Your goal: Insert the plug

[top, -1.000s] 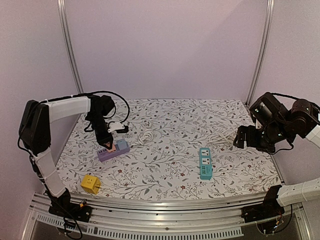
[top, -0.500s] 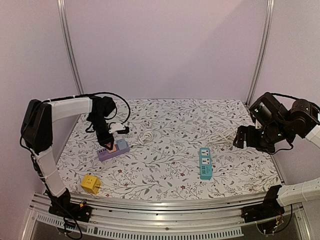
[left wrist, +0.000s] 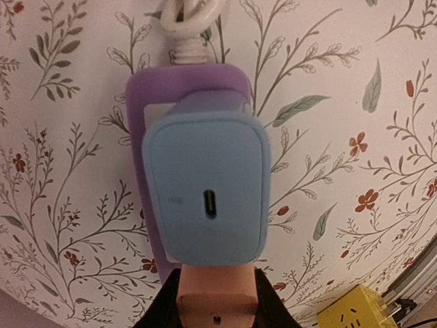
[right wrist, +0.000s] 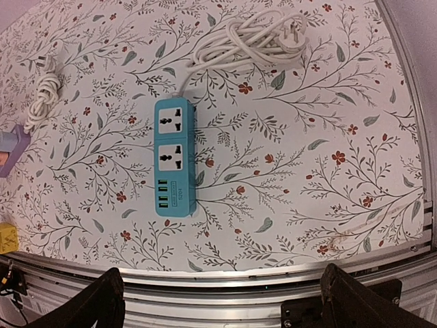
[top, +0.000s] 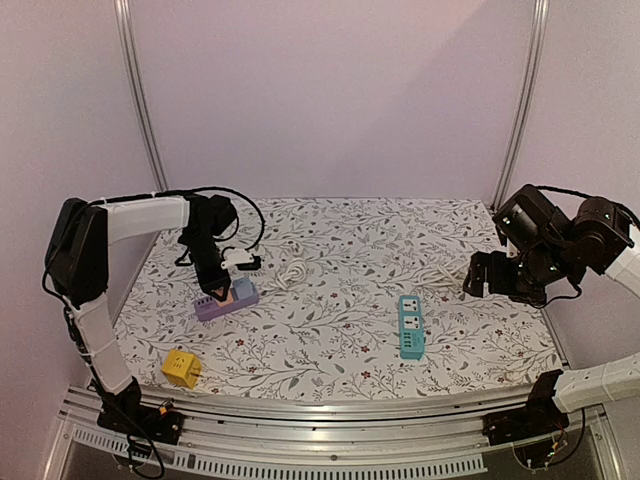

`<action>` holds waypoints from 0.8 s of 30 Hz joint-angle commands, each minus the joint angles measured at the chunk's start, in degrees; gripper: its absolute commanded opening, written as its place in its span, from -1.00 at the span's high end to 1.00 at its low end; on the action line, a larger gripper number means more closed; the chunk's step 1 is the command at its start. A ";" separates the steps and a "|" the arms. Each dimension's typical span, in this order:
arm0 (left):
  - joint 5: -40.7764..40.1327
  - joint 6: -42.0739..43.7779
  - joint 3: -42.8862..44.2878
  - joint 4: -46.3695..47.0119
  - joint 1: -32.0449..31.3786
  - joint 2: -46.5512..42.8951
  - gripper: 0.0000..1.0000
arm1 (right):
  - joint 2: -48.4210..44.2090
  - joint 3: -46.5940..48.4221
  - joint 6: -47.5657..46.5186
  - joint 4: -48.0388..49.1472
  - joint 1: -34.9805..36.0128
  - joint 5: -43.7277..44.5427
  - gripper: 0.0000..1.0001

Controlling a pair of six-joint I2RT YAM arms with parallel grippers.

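Note:
A purple power strip (top: 240,299) lies at the left of the table, and the left wrist view shows it (left wrist: 138,123) from above. A light-blue charger (left wrist: 205,191) stands in it; it shows in the top view (top: 244,288) too. My left gripper (top: 212,288) is shut on a pink plug (left wrist: 217,290) right beside the charger, over the strip's near end. Whether the plug's pins are in a socket is hidden. My right gripper (top: 483,274) is open and empty, high over the right side.
A teal power strip (top: 410,325) lies right of centre, and the right wrist view shows it (right wrist: 174,157) with its white cord (right wrist: 252,37) coiled behind it. A yellow cube adapter (top: 181,367) sits front left. A coiled white cord (top: 292,270) lies behind the purple strip.
My left gripper has stayed almost still over the purple strip with the pink plug. The right arm has shifted a little to the left.

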 commanded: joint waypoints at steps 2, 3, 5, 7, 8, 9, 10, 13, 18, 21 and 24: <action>-2.56 0.32 -1.85 2.37 -0.55 4.22 1.00 | 0.07 -0.11 -0.92 -0.44 -0.24 1.14 -0.98; -2.05 0.53 -2.06 2.39 -0.58 4.49 1.00 | 0.07 -0.12 -0.87 -0.53 -0.32 1.11 -0.98; -1.49 0.94 -2.88 2.63 -0.45 4.71 1.00 | -0.06 -0.10 -0.94 -0.71 -0.25 1.18 -0.97; -1.48 0.75 -3.52 2.94 -0.34 5.16 1.00 | -0.16 -0.12 -0.87 -0.88 -0.30 1.27 -0.97; -0.03 0.82 -3.79 2.97 -0.33 5.38 1.00 | -0.19 -0.12 -0.93 -1.04 -0.29 1.28 -0.98; 0.59 0.83 -4.02 3.01 -0.33 5.47 1.00 | -0.26 -0.05 -0.94 -1.22 -0.33 1.36 -0.98; 1.02 0.76 -4.22 3.18 -0.32 5.32 1.00 | -0.28 -0.01 -0.87 -1.32 -0.30 1.48 -0.97; 1.26 0.24 -4.59 4.40 -0.25 3.57 0.88 | -0.59 0.05 -0.79 -1.70 -0.29 1.86 -0.97; 1.88 -0.30 -2.35 3.43 0.51 1.06 -0.58 | -1.14 0.13 -0.71 -1.84 -0.30 2.61 -0.98; 2.28 -0.40 -0.80 2.23 0.89 -1.00 -0.99 | -1.11 0.44 -0.92 -1.77 -0.31 3.05 -0.98; 2.23 -1.09 0.57 1.31 0.98 -3.67 -0.99 | -0.93 0.99 -1.26 -1.86 -0.29 3.66 -0.98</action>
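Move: The left hand holds the orange plug right over the purple power strip, whose middle is straight below, about 4 cm down. The blue plug already stands in the neighbouring socket, some 4 cm to the right and 2 cm farther out; the yellow plug is roughly 14 cm back and 9 cm left, and the white cord coil about 14 cm right and 7 cm ahead. From the right hand the strip lies some 13 cm ahead, 52 cm left and 21 cm lower. The left hand stays almost in place over the socket next to the blue plug, fingers pointing straight down, still pinching the orange plug and bearing down on it with only a few millimetres of further sinking. Then the fingers spread from their narrow grip to fully open and let go of the plug, the hand ending about half a centimetre lower than it began, with no retreat yet and practically no turn of the wrist. ##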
